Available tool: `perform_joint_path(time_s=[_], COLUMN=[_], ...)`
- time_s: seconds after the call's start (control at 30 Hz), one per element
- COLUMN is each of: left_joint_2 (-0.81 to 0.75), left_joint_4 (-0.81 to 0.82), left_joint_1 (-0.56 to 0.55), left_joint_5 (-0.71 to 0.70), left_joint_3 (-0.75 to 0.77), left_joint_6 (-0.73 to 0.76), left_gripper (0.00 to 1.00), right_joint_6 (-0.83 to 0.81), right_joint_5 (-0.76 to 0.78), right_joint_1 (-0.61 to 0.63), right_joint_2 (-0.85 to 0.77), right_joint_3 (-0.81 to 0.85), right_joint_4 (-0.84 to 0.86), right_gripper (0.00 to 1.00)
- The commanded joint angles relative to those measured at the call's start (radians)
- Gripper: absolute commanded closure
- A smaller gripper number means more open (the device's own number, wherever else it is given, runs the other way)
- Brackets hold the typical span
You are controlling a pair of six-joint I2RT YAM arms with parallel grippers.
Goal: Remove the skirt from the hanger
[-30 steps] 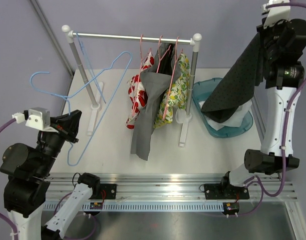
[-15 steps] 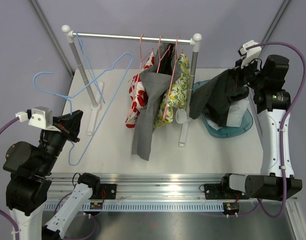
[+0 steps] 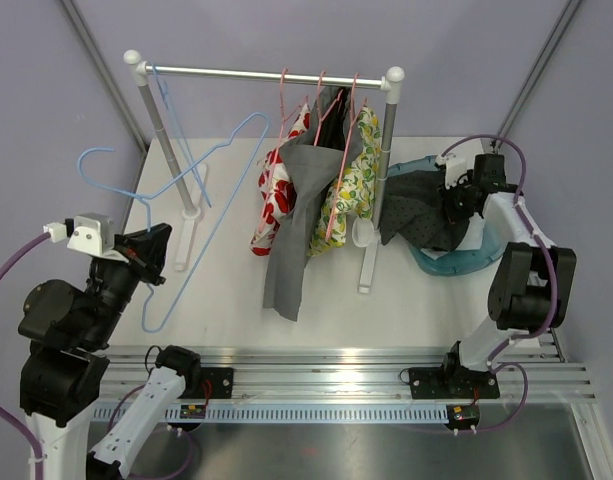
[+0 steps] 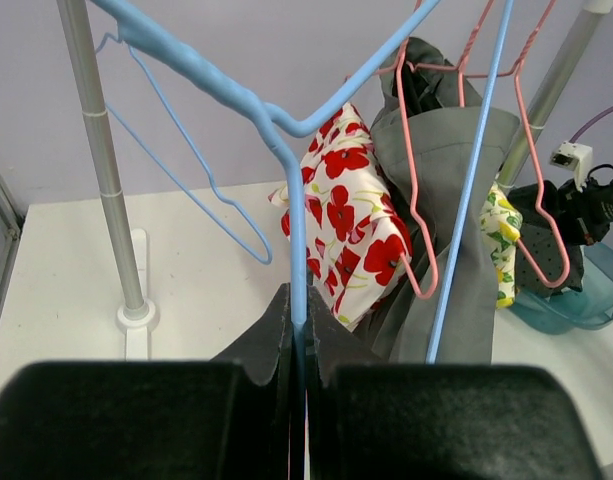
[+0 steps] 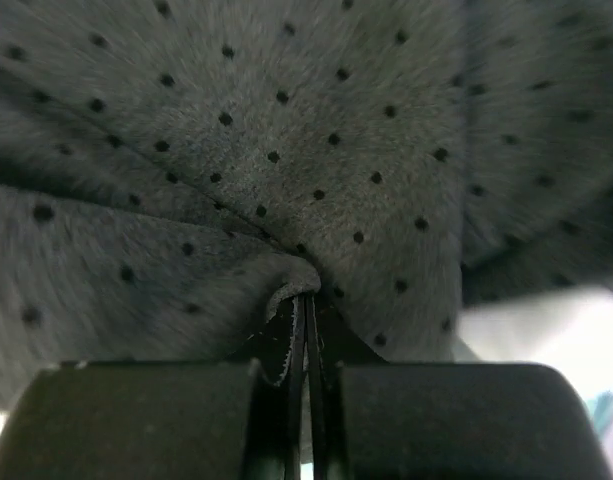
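My left gripper (image 3: pixel 154 252) is shut on one shoulder of a bare blue hanger (image 3: pixel 201 165), holding it up off the table left of the rack. In the left wrist view the hanger's blue wire (image 4: pixel 296 230) runs straight up out of the closed left gripper (image 4: pixel 299 300). The skirt (image 3: pixel 418 207), dark grey with black dots, hangs bunched from my right gripper (image 3: pixel 453 195) over the teal basket (image 3: pixel 466 262), free of the hanger. Dotted fabric (image 5: pixel 286 120) fills the right wrist view, with a fold pinched in the right gripper (image 5: pixel 304 305).
A rack with a metal rail (image 3: pixel 236 72) stands at the back. Pink hangers on it carry a red-flowered garment (image 3: pixel 276 185), a long grey one (image 3: pixel 291 250) and a lemon-print one (image 3: pixel 351 190). A second blue hanger (image 3: pixel 176 130) hangs at the rail's left end.
My right arm has come down from high at the far right, lowering the skirt from full hanging length into a bunch over the basket. The left gripper and blue hanger shifted slightly right.
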Motion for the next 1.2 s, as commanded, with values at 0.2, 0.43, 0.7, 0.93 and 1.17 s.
perform_joint_path(time_s=[0.2,0.43,0.7,0.93,1.17], left_joint_2=[0.039,0.059,0.250,0.478,0.666], left_joint_4=[-0.077,-0.094,-0.068,0.035,0.110], left_joint_1=[0.003,0.003,0.003,0.003,0.004], left_joint_5=[-0.058,-0.118,-0.298,-0.262,-0.272], left_joint_3=[0.003,-0.001,0.067,0.226,0.355], left_joint_6=[-0.014,-0.024,-0.027,0.009,0.072], left_gripper=[1.00,1.00,1.00,1.00,1.00], right_joint_6=[-0.036,0.037,0.169,0.219,0.226], right_joint_5=[-0.054,-0.193,-0.356,-0.419,-0.468], right_joint_1=[-0.016,-0.022,-0.022,-0.024,-0.022], right_joint_2=[-0.056,-0.268,-0.464,-0.539,-0.579], right_joint_3=[0.004,0.047,0.012,-0.051,-0.105], right_joint_4=[-0.066,-0.204,-0.200,-0.154,-0.137], right_gripper=[0.93,0.04,0.00,0.00,0.01])
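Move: The left hand holds the empty blue hanger, and the free stretch at the rail's left end is some 26 cm ahead, 7 left and 10 above it. The left rack post is level with that stretch and 3 cm farther left; the red-flowered skirt hangs about 23 cm ahead and 14 right, lower than the hand. The basin's middle is right under the right hand, about 6 cm down. The rack's right post is level with that hand, some 18 cm left. The right hand, still gripping the dark spotted skirt, sinks another 3 cm into the basin, opens its fingers wide and lets go, then climbs about 17 cm while drawing back 11 and left 8, rolling its left side up some 20 degrees. Meanwhile the left hand keeps its pinch on the hanger's shoulder by the neck, first dips about 5 cm with the fingers tipping down, then swings forward some 15 cm towards the rail's left end, turning slightly counter-clockwise and rising a little at the last, to bring the hook up to the rail. ##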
